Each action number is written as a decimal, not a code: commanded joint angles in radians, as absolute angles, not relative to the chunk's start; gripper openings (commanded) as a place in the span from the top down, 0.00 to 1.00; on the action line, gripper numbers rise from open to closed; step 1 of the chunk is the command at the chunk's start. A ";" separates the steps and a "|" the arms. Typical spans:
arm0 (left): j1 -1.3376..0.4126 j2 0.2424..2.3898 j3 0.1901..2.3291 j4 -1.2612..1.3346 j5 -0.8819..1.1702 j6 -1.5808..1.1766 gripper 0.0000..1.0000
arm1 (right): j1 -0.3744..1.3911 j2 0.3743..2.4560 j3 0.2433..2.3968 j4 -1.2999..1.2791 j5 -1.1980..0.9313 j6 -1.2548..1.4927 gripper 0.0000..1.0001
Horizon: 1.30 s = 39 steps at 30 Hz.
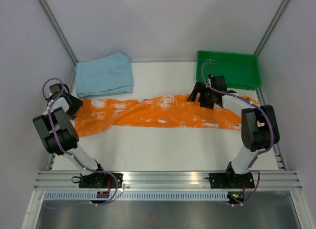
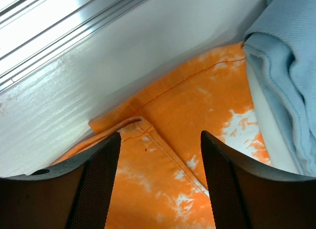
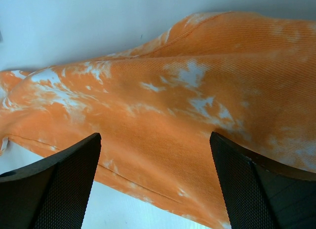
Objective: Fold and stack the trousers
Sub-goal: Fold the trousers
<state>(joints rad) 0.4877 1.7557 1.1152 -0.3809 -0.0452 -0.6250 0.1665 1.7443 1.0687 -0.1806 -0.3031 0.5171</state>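
The trousers [image 1: 158, 113] lie as a long orange band with white blotches across the table, from the left edge to the right edge. My left gripper [image 1: 69, 103] hovers over their left end, by the table's left side. In the left wrist view its jaws [image 2: 160, 135] stand open above a folded, stitched hem corner [image 2: 140, 123], with nothing pinched between them. My right gripper [image 1: 200, 96] hangs over the band's right part. In the right wrist view it [image 3: 154, 136] is wide open above the orange fabric [image 3: 197, 91], whose near edge shows against the white table.
A folded light-blue cloth [image 1: 104, 75] lies at the back left, touching the trousers' left end [image 2: 286, 51]. A green tray [image 1: 228, 69] sits at the back right, just behind the right gripper. An aluminium rail [image 2: 59, 36] and white walls border the table.
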 commanded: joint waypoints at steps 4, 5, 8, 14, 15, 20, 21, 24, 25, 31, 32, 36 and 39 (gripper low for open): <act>0.489 1.828 1.212 -0.363 -0.055 -0.584 0.33 | 0.169 1.747 1.098 -0.176 -0.310 0.538 0.02; 0.486 1.856 1.226 -0.392 -0.063 -0.577 0.34 | 0.169 1.747 1.098 -0.178 -0.308 0.540 0.02; 0.473 1.888 1.275 -0.469 -0.116 -0.535 0.37 | 0.170 1.741 1.097 -0.186 -0.302 0.538 0.02; 0.465 1.847 1.256 -0.476 -0.175 -0.443 0.38 | 0.169 1.735 1.086 -0.181 -0.284 0.549 0.02; 0.463 1.847 1.258 -0.488 -0.173 -0.437 0.38 | 0.169 1.739 1.086 -0.179 -0.285 0.555 0.02; 0.443 1.839 1.227 -0.476 -0.175 -0.394 0.46 | 0.169 1.750 1.097 -0.176 -0.290 0.560 0.02; 0.442 1.839 1.217 -0.472 -0.173 -0.394 0.48 | 0.169 1.752 1.098 -0.176 -0.288 0.558 0.02; 0.439 1.844 1.207 -0.459 -0.149 -0.397 0.70 | 0.169 1.752 1.098 -0.181 -0.285 0.557 0.02; 0.440 1.844 1.206 -0.456 -0.144 -0.396 0.74 | 0.169 1.752 1.098 -0.183 -0.285 0.555 0.02; 0.440 1.824 1.216 -0.445 -0.126 -0.396 0.98 | 0.169 1.750 1.098 -0.186 -0.282 0.555 0.02; 0.440 1.810 1.218 -0.440 -0.123 -0.394 0.98 | 0.169 1.750 1.098 -0.186 -0.282 0.554 0.02; 0.440 1.784 1.244 -0.434 -0.104 -0.373 0.98 | 0.169 1.750 1.097 -0.183 -0.282 0.555 0.02; 0.440 1.764 1.267 -0.422 -0.086 -0.367 0.98 | 0.169 1.750 1.095 -0.184 -0.284 0.555 0.02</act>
<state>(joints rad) 0.4473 1.8286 1.2186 -0.4580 -0.1276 -0.4042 0.1665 1.7481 1.0687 -0.1951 -0.2913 0.5465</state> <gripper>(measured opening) 0.040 0.979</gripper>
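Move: The left hand hovers with its fingers parted, and the raised top-layer corner of the trousers lies about 1 cm to its left and 2 cm below. The lower layer's outer corner is some 7 cm ahead and 1 cm right, roughly 3 cm down. Beyond it the blue cloth centres about 18 cm ahead and 14 cm right, 2 cm below. From the right hand, the top-layer corner is about 60 cm left, 6 cm back and 5 cm lower. Forward and a little left at first, by about 2 cm, the left hand then sinks and draws back roughly as far, fingers turning steeper and the hand clockwise by some 10 degrees. It shuts its parted fingers on the top layer's corner of the trousers, pinching the cloth, and starts to lift it straight up. ##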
